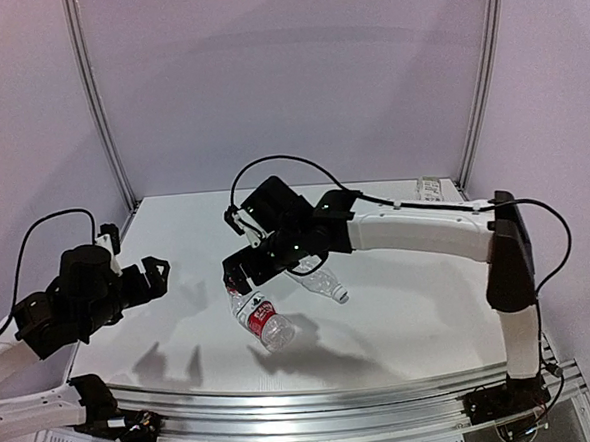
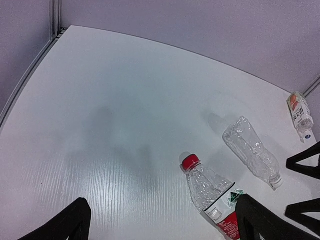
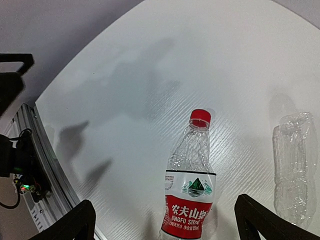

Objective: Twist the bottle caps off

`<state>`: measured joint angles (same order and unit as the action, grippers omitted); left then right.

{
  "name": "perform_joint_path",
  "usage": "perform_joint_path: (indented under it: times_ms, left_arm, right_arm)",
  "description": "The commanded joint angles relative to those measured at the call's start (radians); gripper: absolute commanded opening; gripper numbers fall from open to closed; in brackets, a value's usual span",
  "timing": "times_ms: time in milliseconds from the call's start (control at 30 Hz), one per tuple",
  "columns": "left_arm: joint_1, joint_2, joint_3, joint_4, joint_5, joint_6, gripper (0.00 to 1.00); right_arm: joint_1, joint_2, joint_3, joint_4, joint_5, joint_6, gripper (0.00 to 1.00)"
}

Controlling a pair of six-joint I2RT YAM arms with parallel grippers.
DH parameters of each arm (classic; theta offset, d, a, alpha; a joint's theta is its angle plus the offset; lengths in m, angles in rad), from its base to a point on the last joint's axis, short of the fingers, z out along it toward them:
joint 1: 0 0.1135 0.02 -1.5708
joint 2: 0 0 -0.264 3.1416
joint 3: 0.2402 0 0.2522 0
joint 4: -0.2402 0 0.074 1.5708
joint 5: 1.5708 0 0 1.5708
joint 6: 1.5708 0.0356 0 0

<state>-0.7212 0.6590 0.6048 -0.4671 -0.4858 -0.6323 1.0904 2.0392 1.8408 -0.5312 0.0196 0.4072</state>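
A red-labelled bottle (image 3: 189, 197) lies on the white table (image 1: 401, 315), its red cap (image 3: 200, 116) pointing away from my right gripper (image 3: 164, 202). That gripper hovers open above the bottle, with one finger showing to each side of the label. The same bottle (image 1: 265, 323) shows in the top view under the right gripper (image 1: 240, 274). A slim ribbed bottle (image 2: 251, 150) lies just beyond it, with its white cap (image 2: 276, 184) on. A white-labelled bottle (image 2: 299, 112) lies at the far right corner. My left gripper (image 2: 164, 201) is open over bare table, left of the red cap (image 2: 190, 162).
The right arm (image 1: 426, 228) stretches across the middle of the table from the right. Grey walls and metal posts (image 1: 95, 103) close in the back and sides. An aluminium rail (image 1: 316, 400) runs along the near edge.
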Motion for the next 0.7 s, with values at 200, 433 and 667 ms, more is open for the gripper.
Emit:
perform_joint_path:
  times_ms: [200,433,667]
  left_arm:
    - [-0.009,-0.066,0.031,-0.126,-0.001,-0.022,0.99]
    - [-0.008,-0.086,0.078,-0.194,0.037,0.004,0.99]
    - [-0.009,-0.124,0.114,-0.258,0.051,0.036,0.99]
  right_arm:
    - [0.002,0.257,0.292,-0.299,0.024,-0.001,0.99]
    - [0.001,0.378,0.401,-0.389,0.028,-0.007,0.99]
    - [0.001,0.425,0.424,-0.406,-0.015,0.0,0.99]
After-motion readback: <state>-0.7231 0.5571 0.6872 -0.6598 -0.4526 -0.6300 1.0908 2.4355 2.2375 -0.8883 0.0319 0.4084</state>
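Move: The red-labelled bottle lies with its middle about 3 cm ahead of the open right gripper, roughly 1 cm to its right and some 16 cm below. Its red cap points forward-left, about 12 cm ahead of this hand and 4 cm left. The clear empty bottle lies some 13 cm ahead and 13 cm right of the hand. From the left hand, the red-labelled bottle's middle is about 4 cm ahead, 15 cm right and 17 cm below. The red-labelled bottle is approached from above by the right hand, which sinks almost straight down about 12 cm towards its label and tips its fingers some 20 degrees steeper, the jaws staying wide open and still short of the plastic. The left hand, also open and empty, eases back about 2.5 cm and slightly left, rising about 2 cm late on. ##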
